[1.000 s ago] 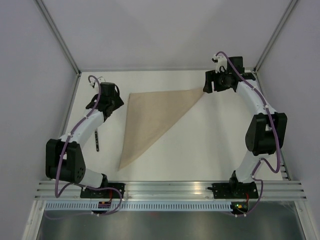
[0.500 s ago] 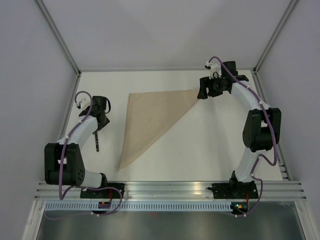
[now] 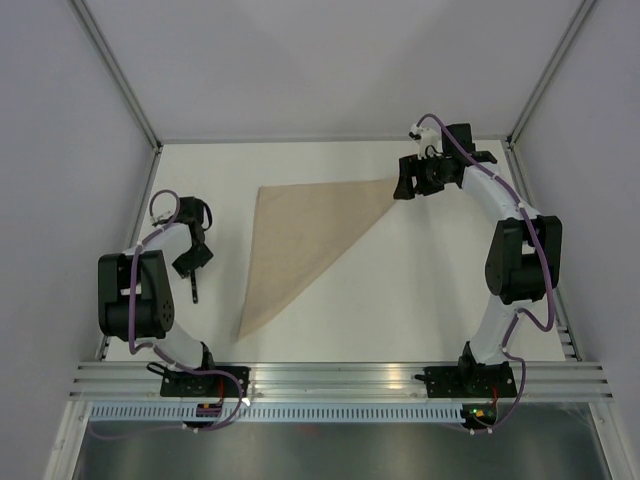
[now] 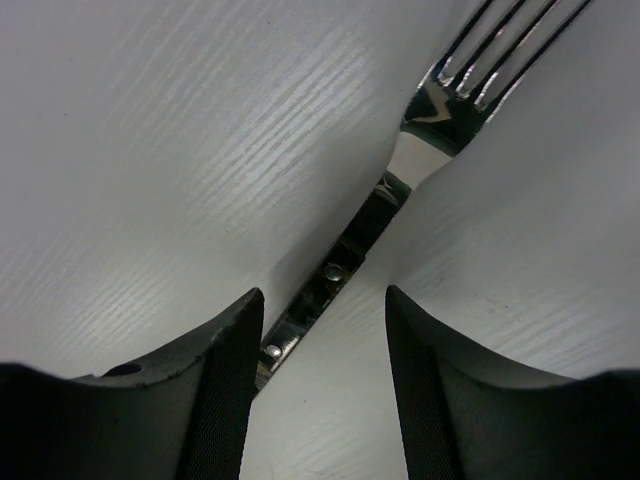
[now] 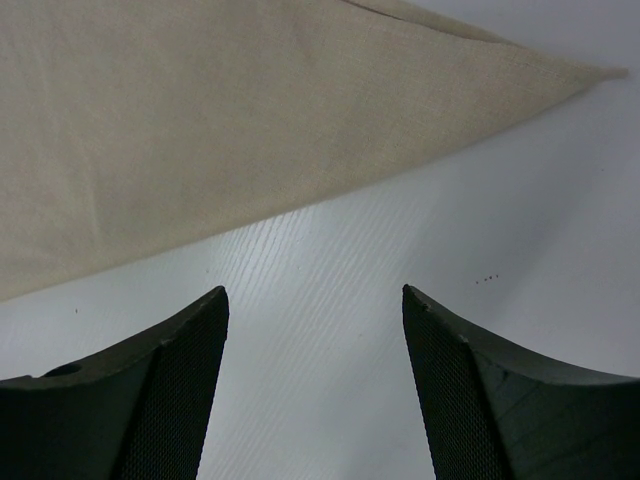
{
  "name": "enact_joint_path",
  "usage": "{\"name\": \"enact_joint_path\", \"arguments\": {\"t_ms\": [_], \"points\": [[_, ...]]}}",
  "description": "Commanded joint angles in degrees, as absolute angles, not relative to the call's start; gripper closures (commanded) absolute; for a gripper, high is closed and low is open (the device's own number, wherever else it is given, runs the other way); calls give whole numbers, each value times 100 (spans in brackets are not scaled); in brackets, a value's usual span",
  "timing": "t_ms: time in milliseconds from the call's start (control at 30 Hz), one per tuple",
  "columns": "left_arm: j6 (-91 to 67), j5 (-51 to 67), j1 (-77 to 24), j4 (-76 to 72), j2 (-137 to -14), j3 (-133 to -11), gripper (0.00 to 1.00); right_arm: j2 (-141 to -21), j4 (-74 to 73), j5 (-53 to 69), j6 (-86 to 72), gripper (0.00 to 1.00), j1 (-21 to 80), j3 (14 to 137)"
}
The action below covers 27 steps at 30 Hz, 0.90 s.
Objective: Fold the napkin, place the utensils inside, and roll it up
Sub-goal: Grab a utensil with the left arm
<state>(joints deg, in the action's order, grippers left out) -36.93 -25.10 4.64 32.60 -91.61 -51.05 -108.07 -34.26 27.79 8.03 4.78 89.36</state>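
The tan napkin (image 3: 300, 235) lies flat on the white table, folded into a triangle, with one long tip pointing to the near left. A fork (image 3: 193, 288) with a dark handle lies left of it. My left gripper (image 3: 190, 262) hovers open just over the fork's far end. In the left wrist view the riveted handle (image 4: 340, 270) runs between the open fingers, close to the left one, and the silvery tines (image 4: 500, 50) point up and right. My right gripper (image 3: 403, 186) is open at the napkin's far right corner (image 5: 590, 74), over bare table beside the cloth (image 5: 220, 120).
White panel walls close the table (image 3: 430, 280) in on the left, back and right. An aluminium rail (image 3: 340, 378) with both arm bases runs along the near edge. The right arm's elbow (image 3: 522, 255) stands over the table's right side.
My left gripper pulled away from the napkin's far left corner, moving left and nearer until it stood over the fork. My right gripper shifted slightly at the napkin's right corner. The napkin has not moved.
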Motion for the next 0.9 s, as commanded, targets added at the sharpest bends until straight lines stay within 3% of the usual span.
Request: {"name": "enact_joint_path", "arguments": {"t_ms": [0,433,867], "points": [[-3393,-2241,483,3138,-9386,-5282,43,-10679,-3305,2900,888,24,510,8886],[-3235,-2224,527,3041,-9378,-5150,51,-10424,-3296,2927,914,24,510,8666],[-3182,-2101,527,2848,-9554,-5186,70,-10389,-3296,2839,949,25,501,8613]]}}
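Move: The fork lies just under the left hand, its handle running between the open fingers, its middle about 3 cm ahead, level sideways and 1 cm below. The folded napkin's middle is some 30 cm to the right of that hand, 12 cm farther out and 2 cm lower. From the right hand the fork lies roughly 60 cm left, 14 cm back and 12 cm below. The left hand eases forward about 1.5 cm along the fork, its fingers closing onto the handle from both sides. ##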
